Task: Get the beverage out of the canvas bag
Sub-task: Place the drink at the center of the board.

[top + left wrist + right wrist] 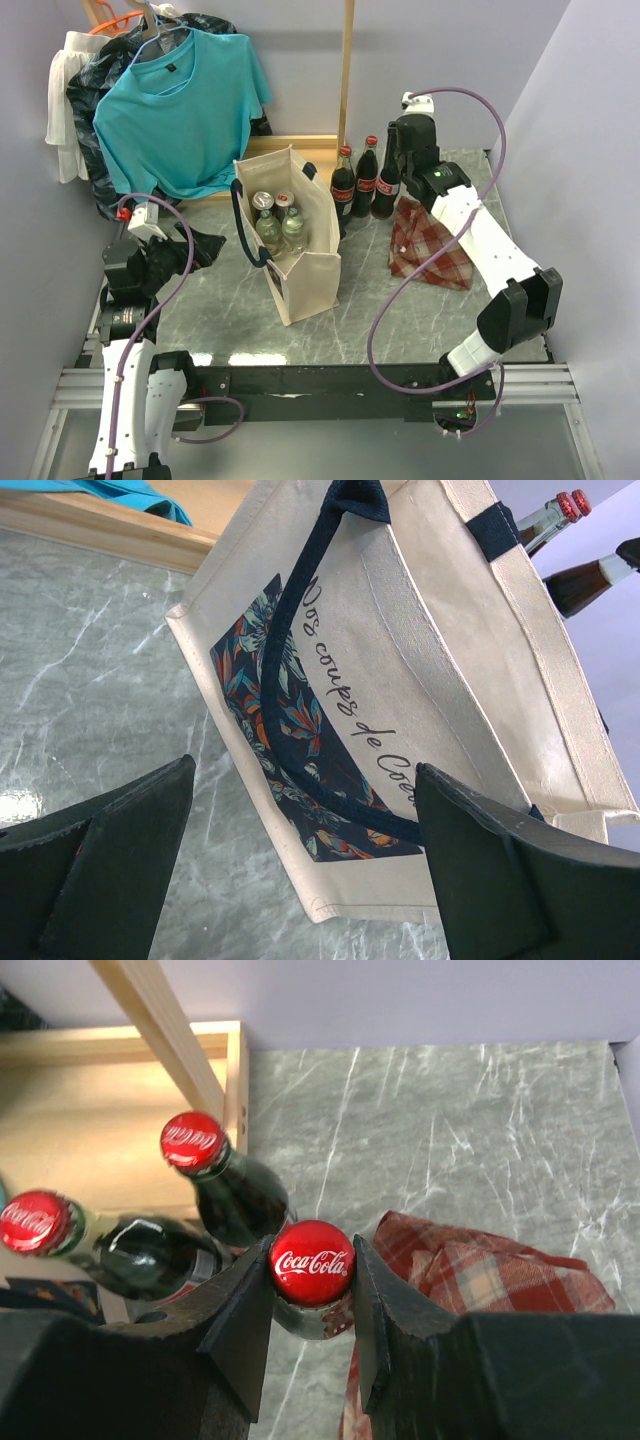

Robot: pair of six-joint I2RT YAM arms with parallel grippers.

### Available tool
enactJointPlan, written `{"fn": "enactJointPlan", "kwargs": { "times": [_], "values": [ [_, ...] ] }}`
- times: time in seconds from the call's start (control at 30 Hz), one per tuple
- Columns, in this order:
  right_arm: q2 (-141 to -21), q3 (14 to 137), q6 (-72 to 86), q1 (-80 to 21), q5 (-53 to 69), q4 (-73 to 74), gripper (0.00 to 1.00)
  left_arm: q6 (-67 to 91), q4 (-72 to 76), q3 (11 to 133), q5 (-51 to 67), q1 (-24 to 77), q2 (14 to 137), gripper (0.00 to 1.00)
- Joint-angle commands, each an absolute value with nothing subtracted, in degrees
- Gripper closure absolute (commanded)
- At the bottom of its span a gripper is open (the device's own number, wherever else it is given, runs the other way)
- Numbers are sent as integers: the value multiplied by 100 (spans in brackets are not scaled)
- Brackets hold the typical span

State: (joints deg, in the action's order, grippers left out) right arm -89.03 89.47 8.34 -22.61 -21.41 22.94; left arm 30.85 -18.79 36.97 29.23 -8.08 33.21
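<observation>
The cream canvas bag [303, 272] with navy handles stands open mid-table; its printed side fills the left wrist view [400, 680]. Several capped glass bottles [276, 218] stand inside it. My left gripper [196, 247] is raised at the bag's left, open and empty [305, 770], its jaws facing the bag's printed side. My right gripper [393, 150] is shut on the neck of a dark cola bottle [312, 1262] just under its red cap. That bottle [387, 188] is upright at the right end of a row with two other cola bottles [343, 186] [366, 178].
A red-and-white plaid cloth [432, 250] lies crumpled just right of the held bottle [490, 1270]. A wooden rack [346, 70] with a low wooden base [120, 1110] stands behind the bottles. A teal T-shirt [185, 110] hangs at the back left.
</observation>
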Motion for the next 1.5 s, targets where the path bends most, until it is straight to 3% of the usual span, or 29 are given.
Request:
{"fn": "enactJointPlan", "kwargs": {
  "times": [0.0, 1.47],
  "values": [
    [-8885, 9088, 967, -2101, -2417, 1020, 100, 3076, -1854, 3700, 2944, -835, 3287, 4],
    [-10011, 9360, 738, -1802, -2593, 184, 100, 3085, -1863, 3700, 2883, -835, 3296, 4]
  ]
}}
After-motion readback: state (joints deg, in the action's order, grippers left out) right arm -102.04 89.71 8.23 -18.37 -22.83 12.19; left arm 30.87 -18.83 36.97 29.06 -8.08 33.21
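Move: My right hand has the Coke bottle by its neck. The free spot on the marble board I take it to is about 7 cm ahead, 2 cm to the right and some 27 cm below. The middle bottle stands about 6 cm ahead and 5 cm left, the left bottle 4 cm ahead and 10 cm left; the checked cloth lies about 2 cm back and 14 cm right. From my left hand that spot is roughly 27 cm ahead, 37 cm right, 20 cm down. Keeping my pinch on the bottle's neck, I carry it down and forward, about 7 cm each way, towards the free spot to the right of the two standing bottles. I sink in two stages with a short near-level stretch between them, edging a little right at first while the wrist turns some 5 degrees clockwise, and my fingers never loosen. ##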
